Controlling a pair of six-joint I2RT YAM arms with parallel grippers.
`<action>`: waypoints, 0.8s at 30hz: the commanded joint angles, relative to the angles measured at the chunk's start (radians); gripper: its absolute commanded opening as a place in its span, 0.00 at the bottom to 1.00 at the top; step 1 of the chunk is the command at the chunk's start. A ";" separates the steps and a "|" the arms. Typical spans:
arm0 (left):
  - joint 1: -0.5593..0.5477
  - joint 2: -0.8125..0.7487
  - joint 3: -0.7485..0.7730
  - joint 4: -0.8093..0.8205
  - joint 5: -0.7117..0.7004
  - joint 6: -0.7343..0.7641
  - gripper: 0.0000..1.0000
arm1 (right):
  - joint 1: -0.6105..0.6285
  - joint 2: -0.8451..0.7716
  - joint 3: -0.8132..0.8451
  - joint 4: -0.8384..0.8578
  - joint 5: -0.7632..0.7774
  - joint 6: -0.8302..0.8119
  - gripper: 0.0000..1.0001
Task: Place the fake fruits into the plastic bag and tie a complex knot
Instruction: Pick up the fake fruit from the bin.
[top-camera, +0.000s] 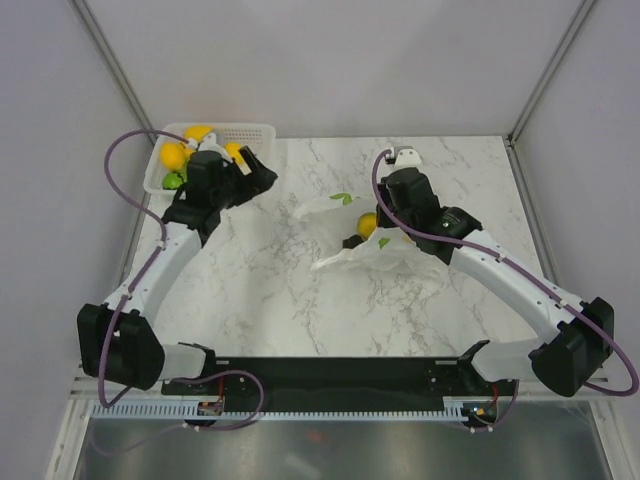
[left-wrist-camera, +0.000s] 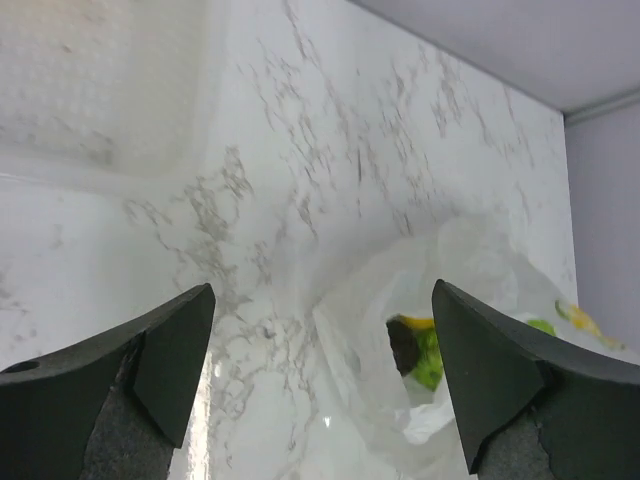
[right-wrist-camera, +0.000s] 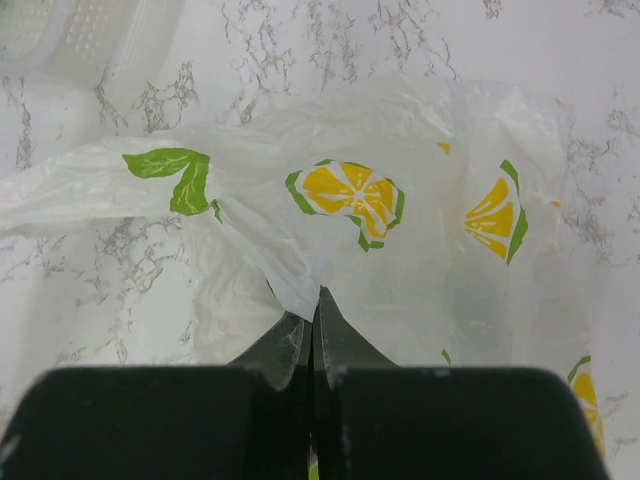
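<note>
The plastic bag (top-camera: 335, 212) lies crumpled at mid-table, printed with lemons and leaves. A yellow fruit (top-camera: 368, 224) and a dark one (top-camera: 352, 241) sit in its mouth. My right gripper (right-wrist-camera: 318, 300) is shut on a fold of the plastic bag (right-wrist-camera: 420, 230) and holds that edge up. My left gripper (left-wrist-camera: 325, 370) is open and empty, hovering left of the plastic bag (left-wrist-camera: 450, 270) beside the basket. Through the bag's opening I see a dark fruit (left-wrist-camera: 403, 345) and a green one (left-wrist-camera: 430, 362). More fake fruits lie in the basket: yellow lemons (top-camera: 174, 155) and a green one (top-camera: 173, 181).
A white perforated basket (top-camera: 250, 130) stands at the back left corner, partly under my left gripper (top-camera: 262, 168). The basket (left-wrist-camera: 100, 90) also fills the upper left of the left wrist view. Grey walls and frame posts close in the marble table (top-camera: 270, 290).
</note>
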 joint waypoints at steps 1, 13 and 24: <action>0.159 0.046 0.111 -0.057 0.122 -0.024 0.97 | 0.000 0.002 0.023 0.027 -0.025 -0.022 0.00; 0.386 0.578 0.841 -0.437 -0.006 0.071 1.00 | -0.003 0.014 -0.038 0.106 -0.058 -0.051 0.00; 0.409 0.885 1.018 -0.502 -0.166 0.332 1.00 | -0.003 -0.013 -0.093 0.157 -0.070 -0.055 0.00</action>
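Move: The green apple in the bin lies about 24 cm ahead of the left hand, 20 cm to its left and 18 cm below. Around it, the dark plum is roughly 5 cm beyond and 3 cm to the right of the apple, the striped green fruit 7 cm left and 4 cm nearer, and the right yellow fruit 11 cm right and 4 cm farther. From the right hand the apple is some 30 cm ahead, 55 cm left and 18 cm down. Towards the bin's fruits, around the green apple, the left hand sweeps left and forward, about 27 cm in all, crossing the bin's near side. It rises a little on the way, then sinks at the end, swinging some 20 degrees counter-clockwise and tipping further down, fingers wide open and nothing touched. The right hand keeps its pinch on the plastic bag, easing down slightly. ##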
